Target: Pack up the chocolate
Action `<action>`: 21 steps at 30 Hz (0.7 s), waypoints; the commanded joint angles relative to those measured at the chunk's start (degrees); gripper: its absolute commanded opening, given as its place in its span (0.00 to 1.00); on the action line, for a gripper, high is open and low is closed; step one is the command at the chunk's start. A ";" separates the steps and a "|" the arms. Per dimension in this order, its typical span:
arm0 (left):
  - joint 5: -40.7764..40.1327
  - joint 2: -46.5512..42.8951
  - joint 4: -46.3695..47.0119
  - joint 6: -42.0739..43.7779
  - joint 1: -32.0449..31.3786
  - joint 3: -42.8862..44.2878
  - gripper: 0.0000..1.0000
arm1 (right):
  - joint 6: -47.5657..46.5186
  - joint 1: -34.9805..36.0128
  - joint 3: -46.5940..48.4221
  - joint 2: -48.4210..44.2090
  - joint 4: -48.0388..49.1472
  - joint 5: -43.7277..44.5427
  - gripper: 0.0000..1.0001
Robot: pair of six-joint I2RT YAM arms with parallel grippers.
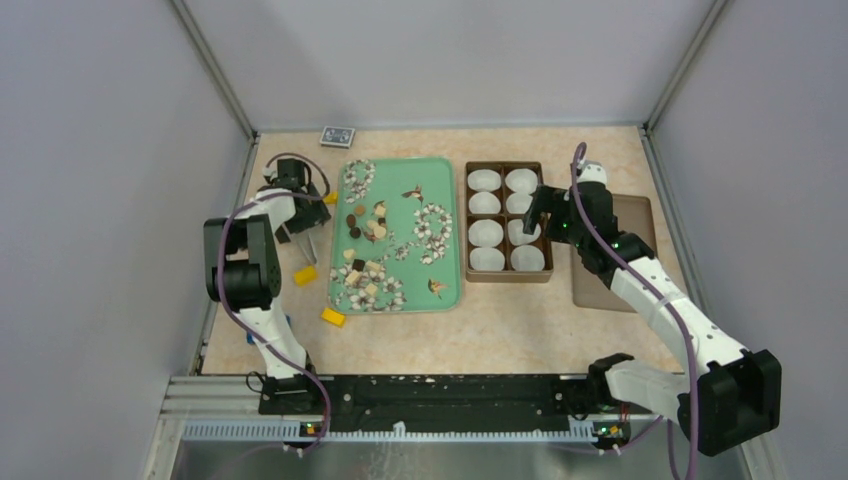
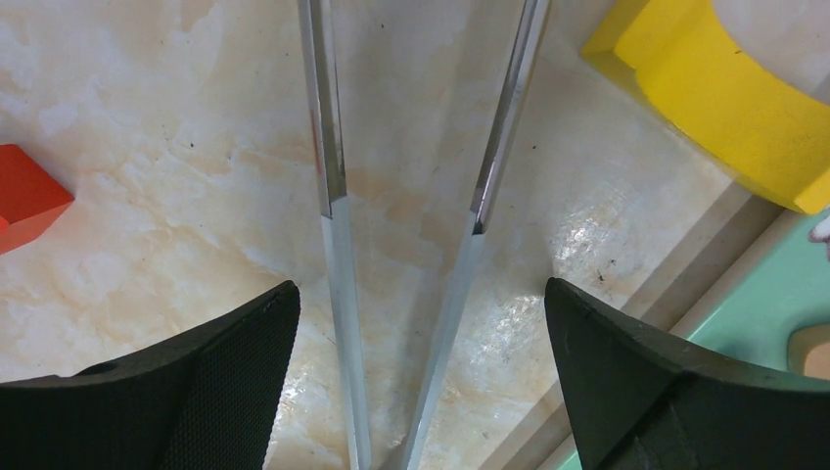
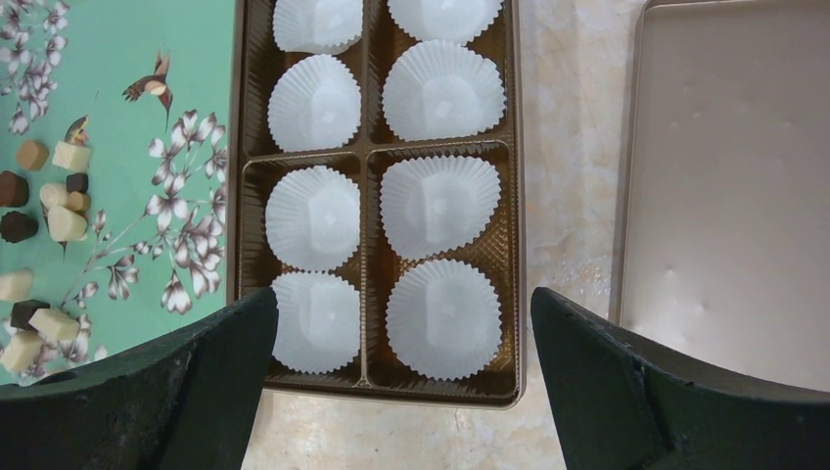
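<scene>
The chocolate (image 1: 365, 225) lies as small dark, tan and cream pieces on the green flower-print tray (image 1: 450, 180); some show in the right wrist view (image 3: 49, 196). A brown box (image 1: 507, 275) holds several empty white paper cups (image 3: 440, 206). My left gripper (image 1: 300, 225) (image 2: 421, 289) is open, low over the table left of the tray. Metal tongs (image 2: 333, 196) lie between its fingers, untouched. One tan piece (image 2: 812, 352) peeks in at the tray's edge. My right gripper (image 1: 535, 215) (image 3: 403, 294) hangs open above the box's right side with nothing in it.
The box's beige lid (image 1: 600, 295) (image 3: 734, 196) lies right of the box. Two yellow blocks (image 1: 305, 274) (image 1: 333, 317) sit left of the tray, and another yellow block (image 2: 724, 98) and an orange block (image 2: 29, 196) flank the tongs. A small patterned card (image 1: 336, 136) rests at the back.
</scene>
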 commanded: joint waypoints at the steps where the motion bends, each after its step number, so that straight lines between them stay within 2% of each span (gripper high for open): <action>1: -1.65 -2.85 2.41 -0.71 0.47 -1.79 0.99 | -0.45 0.11 0.28 0.45 2.67 -0.69 0.98; 6: -3.02 -4.14 5.73 1.45 0.59 -4.11 0.99 | -0.16 0.15 -0.27 0.46 2.75 -0.81 0.98; 11: -3.06 1.71 -0.83 1.86 1.69 1.46 0.95 | 0.08 0.17 -0.24 0.48 2.80 -0.82 0.98; 14: -0.98 3.99 -1.48 2.47 1.66 2.80 0.90 | 0.01 0.14 -0.12 0.45 2.62 -0.73 0.98; 21: 0.00 3.07 -0.24 1.76 1.77 1.44 0.73 | 0.04 0.15 -0.10 0.07 2.09 -0.36 0.98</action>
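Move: Right between the left hand's open fingers lie the metal tongs, their middle about 1 cm ahead, 1 cm left and 2 cm below, with the V narrowing back towards the robot. The yellow arch stands some 9 cm ahead and 5 cm right, another yellow block about 11 cm straight back, and the red block roughly 13 cm left and 3 cm back. From the right hand the tongs lie some 51 cm left, 6 cm ahead and 17 cm below. Staying low astride the tongs, the left hand first eases a little back and leftward, then slides forward about 2 cm along them towards their wide end, ending up roughly 1 cm farther out and 1.5 cm farther left than it began. As it goes forward the fingers start closing from wide open to about three quarters, coming near both tong arms from outside; no grip is seen yet. ##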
